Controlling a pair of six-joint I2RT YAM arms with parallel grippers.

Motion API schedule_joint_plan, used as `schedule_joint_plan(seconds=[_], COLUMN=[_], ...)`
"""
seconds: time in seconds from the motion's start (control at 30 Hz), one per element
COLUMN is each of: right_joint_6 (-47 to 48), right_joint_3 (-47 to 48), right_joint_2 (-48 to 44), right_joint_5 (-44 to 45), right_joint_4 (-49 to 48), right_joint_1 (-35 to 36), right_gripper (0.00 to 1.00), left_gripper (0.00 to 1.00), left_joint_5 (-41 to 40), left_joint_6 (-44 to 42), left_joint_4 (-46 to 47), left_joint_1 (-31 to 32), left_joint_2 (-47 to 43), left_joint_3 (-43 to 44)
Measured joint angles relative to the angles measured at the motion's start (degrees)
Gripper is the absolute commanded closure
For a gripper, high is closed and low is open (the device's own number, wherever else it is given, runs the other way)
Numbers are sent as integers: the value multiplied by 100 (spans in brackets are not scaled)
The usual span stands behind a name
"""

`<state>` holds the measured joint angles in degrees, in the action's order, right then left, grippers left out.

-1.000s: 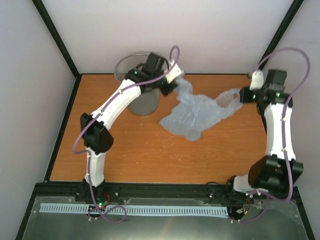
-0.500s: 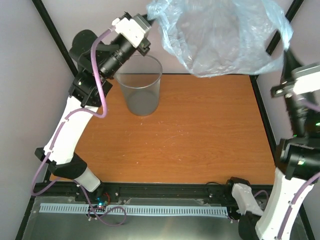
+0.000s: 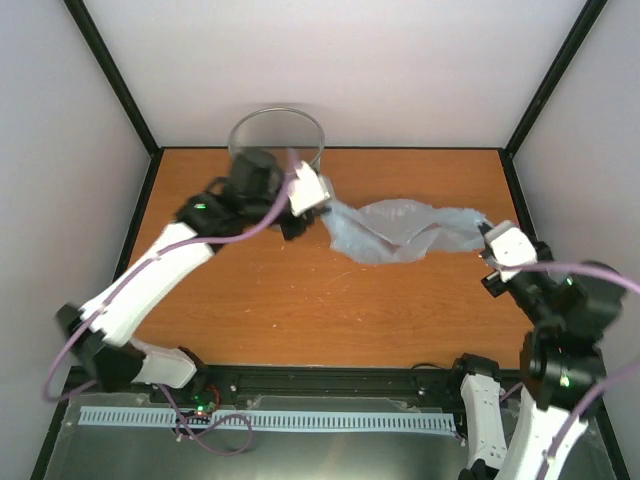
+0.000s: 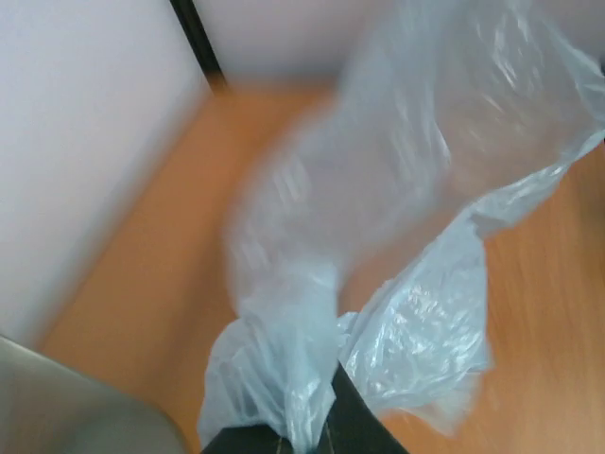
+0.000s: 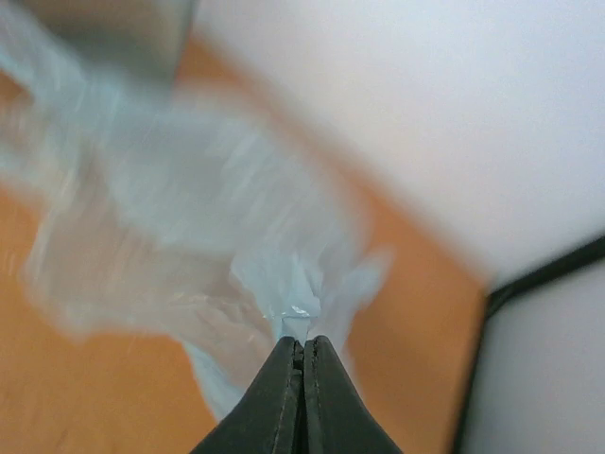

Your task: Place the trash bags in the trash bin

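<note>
A pale blue translucent trash bag (image 3: pixel 400 228) stretches well above the orange table between my two grippers. My left gripper (image 3: pixel 322 205) is shut on the bag's left end, just right of the trash bin (image 3: pixel 277 140), a round translucent grey wastebasket at the back left. My right gripper (image 3: pixel 483 228) is shut on the bag's right end. In the left wrist view the bag (image 4: pixel 378 236) bunches between my dark fingers (image 4: pixel 364 430). In the right wrist view the bag (image 5: pixel 189 218) is pinched at my closed fingertips (image 5: pixel 301 342). My left arm hides the bin's front.
White walls with black corner posts (image 3: pixel 110 75) close the table (image 3: pixel 330 300) on three sides. The bin stands against the back wall. The black rail (image 3: pixel 330 380) with the arm bases runs along the near edge.
Half a second ago both grippers held the bag high in front of the camera. Now both have come down, and the bag stretches well above the table right of the bin.
</note>
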<state>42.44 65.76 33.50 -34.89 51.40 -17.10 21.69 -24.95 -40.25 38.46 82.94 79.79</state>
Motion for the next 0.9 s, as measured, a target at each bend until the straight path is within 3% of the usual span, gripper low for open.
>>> schedule_joint_plan(seconds=[0.1,0.23,0.43,0.57,0.67,0.8,0.9], right_joint_6=[-831,-2048,-2979,-3093,-3088,-3143,-3346], right_joint_3=[772,850,527,4,129,1591,3853], right_joint_2=[-302,125,1941,3023,3687,4402,4782], right_joint_5=[-136,393,1209,1510,1751,1899,1853], right_joint_4=[-492,-1189,-1456,-1349,-1217,-879,-944], right_joint_1=[4,2,0,0,0,0,-2], right_gripper=[97,97,97,97,97,97,97], left_gripper=[99,99,99,99,99,99,99], left_joint_5=[92,-170,-557,-479,-466,-693,-962], left_joint_6=[68,249,654,841,855,667,343], left_joint_4=[415,855,750,181,-282,-448,396], left_joint_1=[9,9,-57,-149,-223,-337,-358], left_joint_2=[-732,-761,1082,2494,3206,3969,3759], left_joint_3=[979,1853,2863,2898,3300,5327,6275])
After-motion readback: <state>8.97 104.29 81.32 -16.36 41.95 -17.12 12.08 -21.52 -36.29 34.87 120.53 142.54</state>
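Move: Both hands already hold the light-blue trash bag by opposite sides, its middle about 16 cm right, 3 cm back and a little below the left hand, and 15 cm left, 5 cm ahead and some 15 cm below the right. The trash bin stands about 11 cm ahead and 9 cm left of the left hand, 13 cm lower; from the right hand it is about 19 cm ahead, 39 cm left and 24 cm lower. Still pinching the bag, both hands whip up, forward and down, then up again, some 20 cm forward overall. ##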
